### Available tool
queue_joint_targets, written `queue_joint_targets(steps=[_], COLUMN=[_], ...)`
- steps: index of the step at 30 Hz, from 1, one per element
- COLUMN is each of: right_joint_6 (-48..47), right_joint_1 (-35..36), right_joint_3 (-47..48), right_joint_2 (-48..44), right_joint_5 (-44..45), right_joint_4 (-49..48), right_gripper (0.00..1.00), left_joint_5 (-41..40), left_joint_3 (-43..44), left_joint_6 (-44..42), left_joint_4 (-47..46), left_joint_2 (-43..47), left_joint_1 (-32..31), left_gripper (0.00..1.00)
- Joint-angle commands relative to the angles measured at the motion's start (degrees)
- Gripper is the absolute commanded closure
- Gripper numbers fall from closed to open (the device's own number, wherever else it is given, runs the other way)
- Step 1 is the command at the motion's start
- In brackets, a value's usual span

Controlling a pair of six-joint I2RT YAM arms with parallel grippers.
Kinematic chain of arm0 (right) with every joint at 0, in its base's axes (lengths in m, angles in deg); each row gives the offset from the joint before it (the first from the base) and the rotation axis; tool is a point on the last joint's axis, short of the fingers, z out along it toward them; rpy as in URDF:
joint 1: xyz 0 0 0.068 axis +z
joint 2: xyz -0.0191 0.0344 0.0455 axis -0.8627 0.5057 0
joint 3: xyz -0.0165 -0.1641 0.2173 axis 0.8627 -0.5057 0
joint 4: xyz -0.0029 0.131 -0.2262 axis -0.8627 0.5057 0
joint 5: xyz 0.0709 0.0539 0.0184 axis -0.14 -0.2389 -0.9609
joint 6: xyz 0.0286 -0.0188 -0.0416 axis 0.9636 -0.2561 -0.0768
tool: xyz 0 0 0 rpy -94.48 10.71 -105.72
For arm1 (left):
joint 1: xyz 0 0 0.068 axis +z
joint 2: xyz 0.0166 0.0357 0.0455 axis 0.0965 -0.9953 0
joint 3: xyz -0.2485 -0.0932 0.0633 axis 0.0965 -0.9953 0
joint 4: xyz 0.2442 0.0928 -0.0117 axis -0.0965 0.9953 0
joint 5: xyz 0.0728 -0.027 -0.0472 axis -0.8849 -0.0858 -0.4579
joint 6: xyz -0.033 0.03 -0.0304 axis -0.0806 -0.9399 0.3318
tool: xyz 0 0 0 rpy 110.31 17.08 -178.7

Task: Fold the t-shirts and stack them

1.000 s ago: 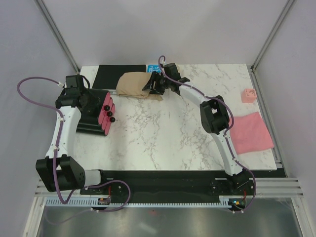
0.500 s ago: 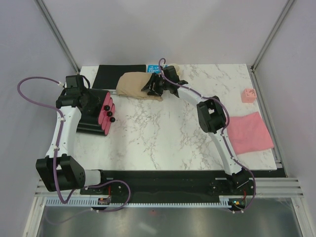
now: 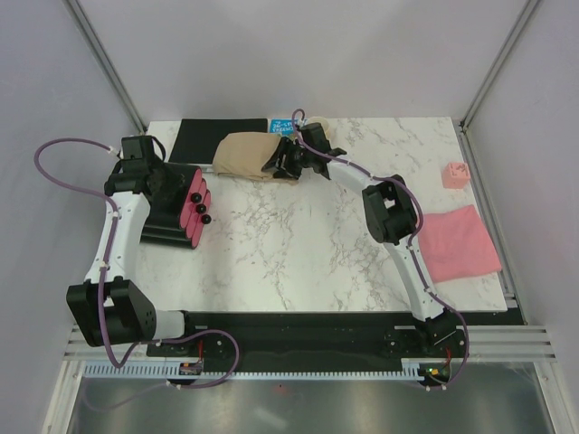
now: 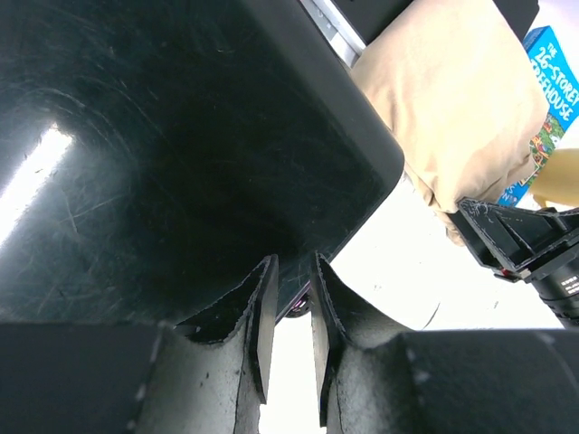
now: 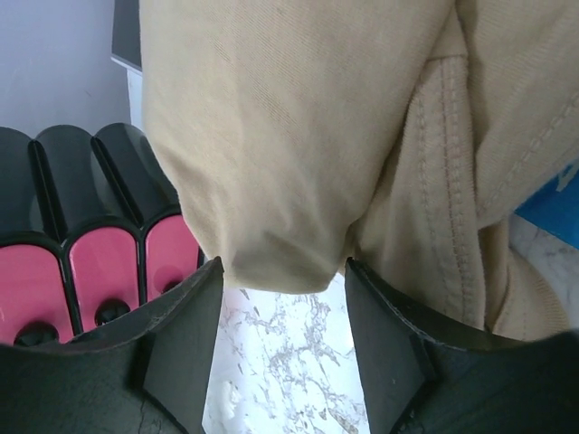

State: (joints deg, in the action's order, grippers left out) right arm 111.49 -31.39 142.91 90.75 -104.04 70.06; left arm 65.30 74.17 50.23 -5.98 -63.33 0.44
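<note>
The tan t-shirt lies crumpled at the back of the table, left of centre. It fills the upper part of the right wrist view. My right gripper sits at the shirt's right edge, open wide. In the right wrist view a hanging fold of the cloth reaches just between its fingertips. The pink t-shirt lies folded flat at the right side of the table. My left gripper is high against the black drawer box. Its fingers stand a narrow gap apart with nothing between them.
The pink-and-black drawer box stands at the left, under my left wrist. A black mat and a blue book lie at the back edge. A small pink block sits at the right, behind the pink shirt.
My right gripper has edged a little down, further onto the tan shirt's edge. The left arm has barely moved.
</note>
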Motion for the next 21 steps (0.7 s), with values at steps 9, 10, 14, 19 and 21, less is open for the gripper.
queue_joint_targets(steps=[9,10,14,19,21], right_joint_6=[3.7,3.5,2.0,-1.1,-2.1], right_joint_1=[1.2,1.3,1.3,1.3,1.3], right_joint_3=[3.4,2.0,-2.0,-10.8,-12.8], right_joint_2=[1.0,0.4,-5.8,-17.9,-23.5], right_joint_5=[-3.1,-3.2,-5.2,-5.8,-6.8], right_joint_4=[-4.8,-4.9,-4.9,-4.4,-3.2], right_gripper=[1.0,1.0,1.0,1.0,1.0], left_joint_5=[-0.3,-0.4,-0.6,-1.9,-1.6], left_joint_3=[-3.1,-3.1,-3.1,-3.2,-3.1], left_joint_6=[-2.3,-2.2,-1.7,-1.0,-0.6], left_joint_4=[9.1,9.1,9.1,8.4,8.4], left_joint_2=[-3.3,-3.2,-2.3,-0.2,-0.6], left_joint_1=[-0.3,-0.2,-0.2,-0.2,-0.3], left_gripper=[0.71,0.71,0.71,0.66,0.64])
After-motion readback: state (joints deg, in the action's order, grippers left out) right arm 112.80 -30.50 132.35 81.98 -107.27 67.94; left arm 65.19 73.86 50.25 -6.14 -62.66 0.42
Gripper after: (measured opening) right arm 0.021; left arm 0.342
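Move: The near right corner of the beige t-shirt already sits between my open right fingers; the t-shirt's middle is roughly 7 cm left, 4 cm ahead and 2 cm below. From that hand, the blue book lies some 13 cm ahead and 2 cm right, the yellow mug about 12 cm ahead and 11 cm right, and the black folder roughly 9 cm ahead and 15 cm left. From my left hand, the t-shirt is about 19 cm ahead, 18 cm right and 17 cm lower. I shut my right fingers on the near right edge of the beige t-shirt, easing about 1 cm forward, left and up as they close. Then, with the cloth pinched at the fingertips, I pull back towards my base by some 4 cm, away from the book, and lift about 2 cm at the very end. ##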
